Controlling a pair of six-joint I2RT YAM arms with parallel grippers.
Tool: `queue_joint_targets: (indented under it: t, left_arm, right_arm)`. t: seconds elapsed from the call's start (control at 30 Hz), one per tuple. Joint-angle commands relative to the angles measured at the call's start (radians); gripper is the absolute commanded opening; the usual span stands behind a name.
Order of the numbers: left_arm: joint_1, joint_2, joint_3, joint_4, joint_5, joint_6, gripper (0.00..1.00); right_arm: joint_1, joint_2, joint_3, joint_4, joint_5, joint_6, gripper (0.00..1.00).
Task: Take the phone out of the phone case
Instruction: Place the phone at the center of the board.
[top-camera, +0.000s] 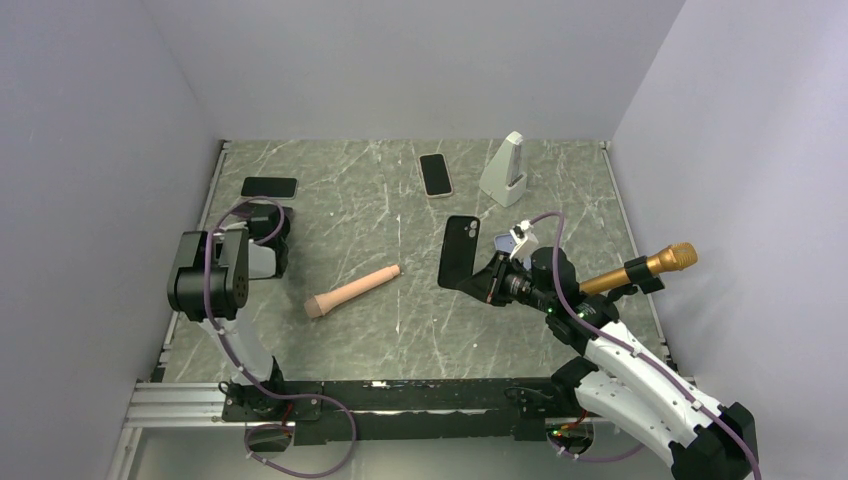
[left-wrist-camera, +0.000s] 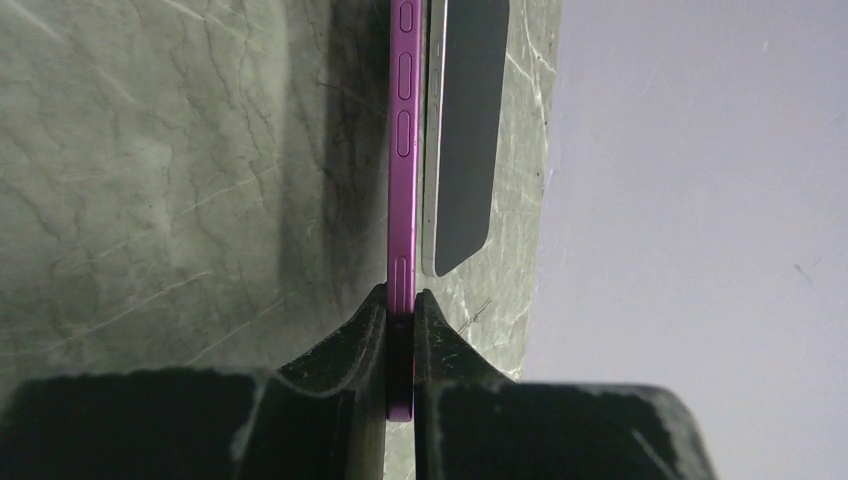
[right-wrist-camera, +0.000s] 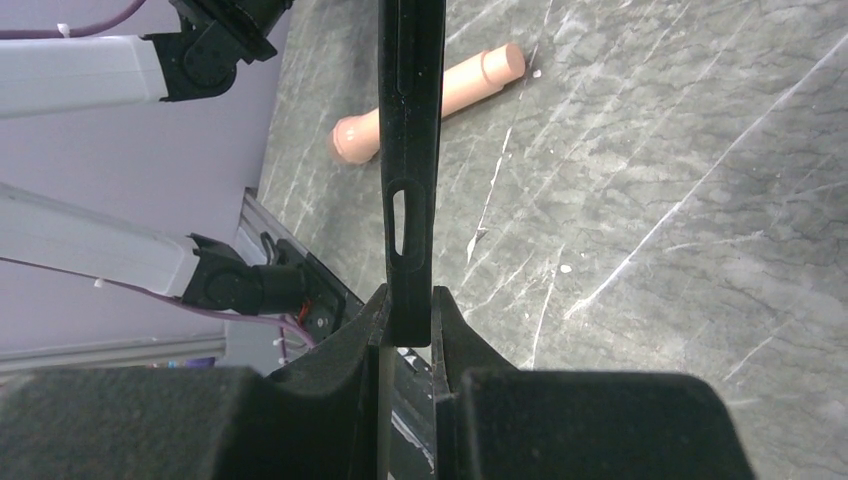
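Observation:
In the left wrist view the phone shows edge-on, its purple side with buttons standing upright, and my left gripper is shut on its lower end. From above, the left gripper hangs at the table's left side and hides the phone. My right gripper is shut on the bottom edge of the empty black phone case, held upright right of the table's middle. The right wrist view shows the case edge-on between the fingers of the right gripper. Phone and case are far apart.
A dark phone lies flat at the back left, just behind the held phone. A pink cylinder lies mid-table. At the back are a phone in a pale case and a white wedge stand. A gold microphone sits right.

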Motion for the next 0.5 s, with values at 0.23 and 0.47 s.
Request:
queue_joint_targets:
  t: [0.23,0.47]
  left_arm:
    - [-0.008,0.062,0.089,-0.056,-0.053,-0.101,0.14]
    - [-0.009,0.039,0.097,-0.089,-0.014,-0.13,0.47]
  right_arm:
    - [0.004,-0.043,0.069,-0.056,0.033,-0.017,0.0]
    - [0.002,-0.036,0.069,-0.039,0.018,-0.006,0.0]
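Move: The left hand still pinches the right end of the purple-edged phone just over the board. The black phone that this one is being laid beside has its middle about 9 cm ahead, 5 cm to the left and 4 cm below. The peach microphone lies roughly 22 cm back and 20 cm to the right, and the middle phone about 15 cm ahead and 40 cm right. From the right hand, the black phone is some 38 cm ahead, 51 cm left and 15 cm down. The left hand eases forward about 1.5 cm, staying low over the board and turning a few degrees counter-clockwise, so that the pinched purple-edged phone comes up close along the near edge of the black phone. Then it stops, sinks about half a centimetre and opens its fingers part-way; the upper finger comes clear of the phone while the lower one stays at its end. ##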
